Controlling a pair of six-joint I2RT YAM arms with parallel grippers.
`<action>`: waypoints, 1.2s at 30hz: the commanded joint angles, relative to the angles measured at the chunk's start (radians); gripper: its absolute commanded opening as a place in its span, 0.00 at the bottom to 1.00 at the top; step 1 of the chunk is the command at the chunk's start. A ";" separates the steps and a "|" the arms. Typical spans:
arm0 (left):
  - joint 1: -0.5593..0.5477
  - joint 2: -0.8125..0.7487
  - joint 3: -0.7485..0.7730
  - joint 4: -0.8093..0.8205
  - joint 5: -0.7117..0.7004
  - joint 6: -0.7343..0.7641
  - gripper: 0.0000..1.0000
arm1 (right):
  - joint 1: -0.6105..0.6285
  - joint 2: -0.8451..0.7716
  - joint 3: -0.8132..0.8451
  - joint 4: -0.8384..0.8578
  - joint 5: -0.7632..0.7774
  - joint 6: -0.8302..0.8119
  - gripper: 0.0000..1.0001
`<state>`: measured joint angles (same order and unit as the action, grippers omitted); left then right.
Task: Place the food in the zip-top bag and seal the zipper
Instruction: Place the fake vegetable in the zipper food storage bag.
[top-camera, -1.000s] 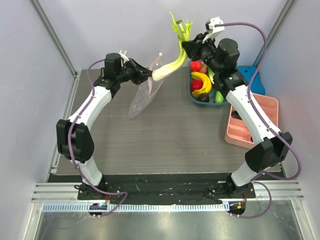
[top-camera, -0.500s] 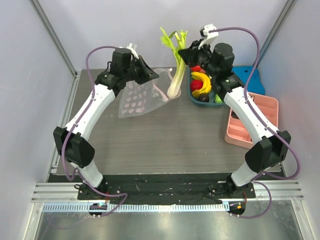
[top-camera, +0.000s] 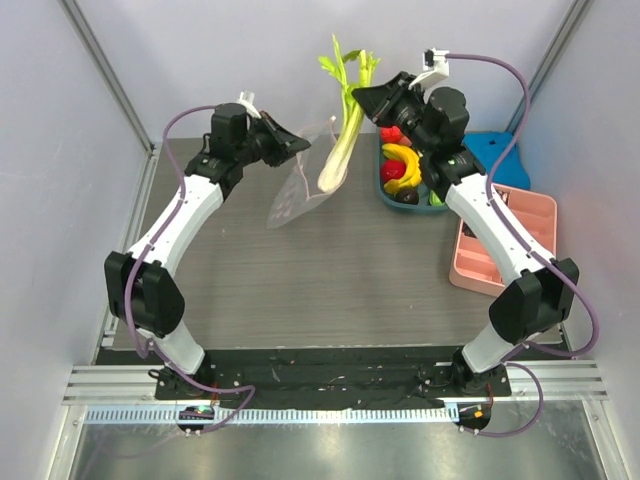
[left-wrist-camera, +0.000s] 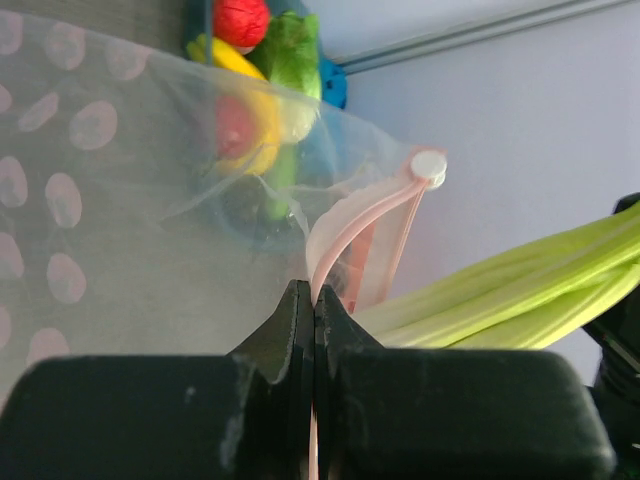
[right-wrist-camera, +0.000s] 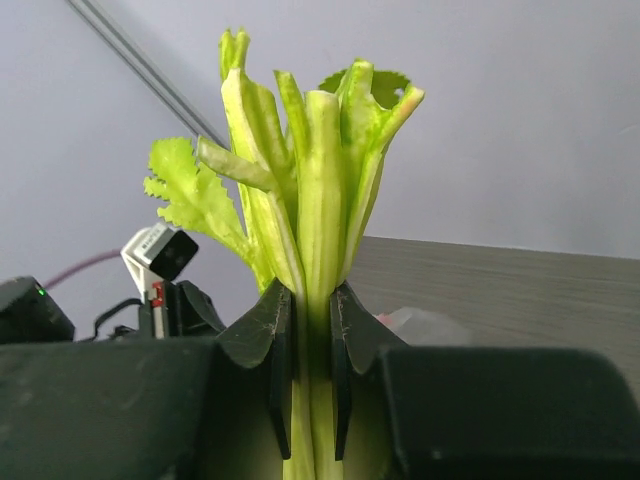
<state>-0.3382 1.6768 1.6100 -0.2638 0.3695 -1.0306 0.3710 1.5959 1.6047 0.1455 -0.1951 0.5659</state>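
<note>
My left gripper (top-camera: 300, 147) is shut on the pink zipper (left-wrist-camera: 345, 225) edge of the clear dotted zip-top bag (top-camera: 292, 195) and holds it hanging above the table; the bag also fills the left wrist view (left-wrist-camera: 120, 200). My right gripper (top-camera: 362, 97) is shut on the celery stalk (top-camera: 340, 140) near its leafy top, holding it upright just right of the bag's mouth, with its white end at the bag's edge. The stalk also shows in the right wrist view (right-wrist-camera: 315, 200) and in the left wrist view (left-wrist-camera: 520, 290). The red round fruit (top-camera: 393, 170) lies in the teal tray. The lettuce head is mostly hidden there.
A teal tray (top-camera: 384, 185) at the back right holds yellow bananas (top-camera: 403, 162), red fruit and green pieces. A pink compartment tray (top-camera: 500, 245) sits at the right edge, with a blue object (top-camera: 508, 155) behind it. Walls close off the back and sides.
The left gripper swung the bag from hanging flat to angled rightward, mouth toward the stalk. The right gripper turned the celery while staying almost in place.
</note>
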 joint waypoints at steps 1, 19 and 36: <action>0.002 -0.046 -0.036 0.234 0.043 -0.120 0.00 | 0.011 0.009 0.043 0.057 0.043 0.199 0.01; 0.031 -0.025 -0.052 0.339 0.045 -0.287 0.00 | 0.204 -0.033 -0.123 -0.015 0.140 -0.055 0.01; 0.033 -0.034 -0.096 0.345 0.049 -0.371 0.00 | 0.226 -0.024 -0.198 0.375 0.304 -0.228 0.01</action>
<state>-0.3061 1.6772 1.5066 0.0063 0.4126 -1.3705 0.5758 1.5921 1.4265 0.3859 0.0860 0.4126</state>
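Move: The right hand already holds the celery, its butt hanging some 16 cm below, 8 cm back and 4 cm left of that hand. The bag mouth lies about 8 cm left, 2 cm back and 11 cm lower. The food basket is roughly 16 cm right, level fore and aft, 38 cm down. From the left hand, which already pinches the zipper edge, the mouth is about 3 cm right and 2 cm ahead at its height. Right hand swings celery left and down about 7 cm into the bag, then rises; left rolls bag 20 degrees. ##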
